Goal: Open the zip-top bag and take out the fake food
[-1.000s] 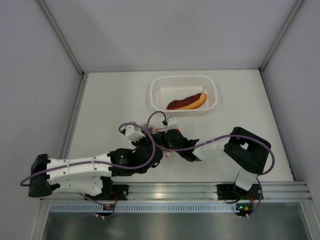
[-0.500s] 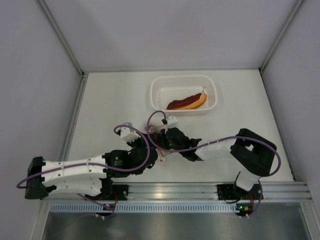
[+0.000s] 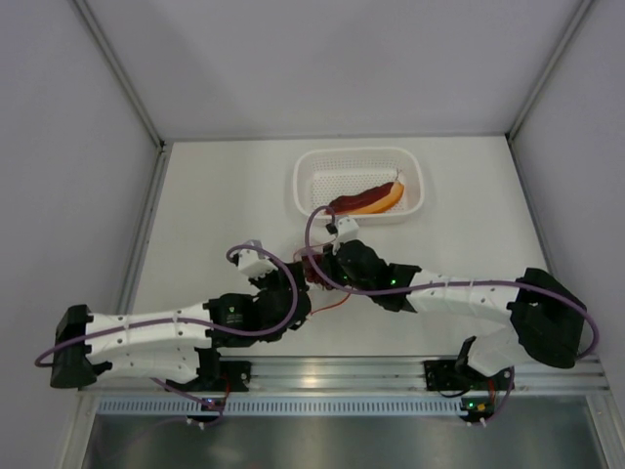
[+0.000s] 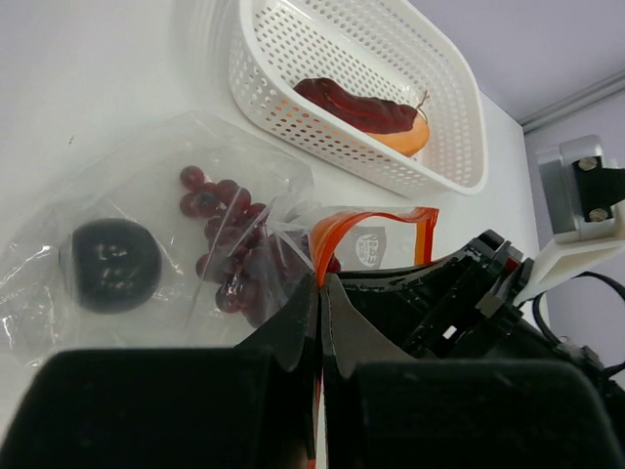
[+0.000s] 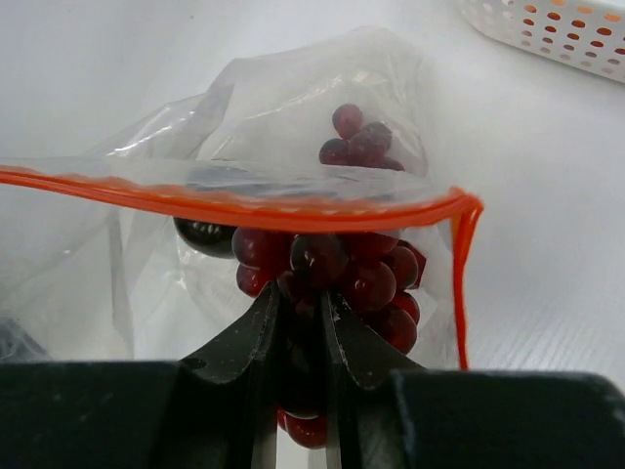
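Observation:
The clear zip-top bag [image 4: 146, 195] lies on the white table with its mouth open. My left gripper [image 4: 320, 283] is shut on its orange-red zip strip [image 4: 332, 234] and holds that edge up. My right gripper [image 5: 301, 293] reaches into the mouth under the strip [image 5: 244, 207] and is shut on the dark red grape cluster [image 5: 361, 269]. A dark round fruit [image 4: 115, 264] sits deeper in the bag. The orange-and-maroon sweet-potato-like piece [image 3: 366, 200] lies in the white basket [image 3: 308, 181]. In the top view both grippers meet near the table's middle, left [image 3: 296, 281] and right [image 3: 317, 269], hiding most of the bag.
The white perforated basket [image 4: 293, 88] stands just beyond the bag toward the back of the table. Grey walls enclose the table on three sides. An aluminium rail with the arm bases runs along the near edge.
The right gripper has closed on the grape cluster and risen with it, with its elbow swinging out to the right. The left gripper kept its hold on the zip strip.

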`<state>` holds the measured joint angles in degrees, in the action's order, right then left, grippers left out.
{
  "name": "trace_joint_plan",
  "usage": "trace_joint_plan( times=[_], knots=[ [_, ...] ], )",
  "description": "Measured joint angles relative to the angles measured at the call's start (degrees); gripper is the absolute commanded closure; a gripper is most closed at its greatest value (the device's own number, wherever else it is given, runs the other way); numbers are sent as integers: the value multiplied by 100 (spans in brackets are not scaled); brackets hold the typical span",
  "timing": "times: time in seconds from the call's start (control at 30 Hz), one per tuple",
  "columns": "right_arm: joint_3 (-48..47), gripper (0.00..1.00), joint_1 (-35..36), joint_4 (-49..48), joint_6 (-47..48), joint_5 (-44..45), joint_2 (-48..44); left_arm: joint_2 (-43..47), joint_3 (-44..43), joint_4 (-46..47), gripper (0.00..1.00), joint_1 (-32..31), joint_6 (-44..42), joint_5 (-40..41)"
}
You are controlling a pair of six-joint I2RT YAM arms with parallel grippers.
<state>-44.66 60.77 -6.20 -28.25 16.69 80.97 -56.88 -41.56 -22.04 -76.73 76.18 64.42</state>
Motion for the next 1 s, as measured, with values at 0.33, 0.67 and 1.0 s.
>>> trace_joint_plan(
  times=[0.33,0.67,1.0],
  knots=[
    [-487,100,20,1235,26,-413,-533,-302,0,4,100,0,-111,35],
    [-605,100,20,1967,177,-1108,-1248,-378,-2,7,100,0,-109,76],
    [-741,100,24,2492,490,-1762,-2212,-378,-2,11,100,0,-74,74]
  ],
)
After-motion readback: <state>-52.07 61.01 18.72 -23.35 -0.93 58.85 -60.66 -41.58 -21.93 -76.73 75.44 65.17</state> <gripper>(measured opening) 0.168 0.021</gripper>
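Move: The right fingers already grip the grapes inside the open bag, the bunch's middle some 3 cm ahead, 3 cm left and 3 cm below them; the zip edge pinched by the left hand is about 3 cm back, 3 cm left and 8 cm above. The dark fruit lies roughly 5 cm ahead, 11 cm left and 8 cm down, the basket about 30 cm ahead and 10 cm right, 7 cm lower. From the left hand the grapes are about 6 cm ahead, level sideways, 10 cm below. Keeping its grip on the grapes, the right hand draws them out through the bag's mouth, up about 11 cm and back about 8 cm, drifting slightly right and turning nearly 20 degrees counter-clockwise. The left fingers keep pinching the orange zip edge, sinking about 1.5 cm early on and then holding there. ##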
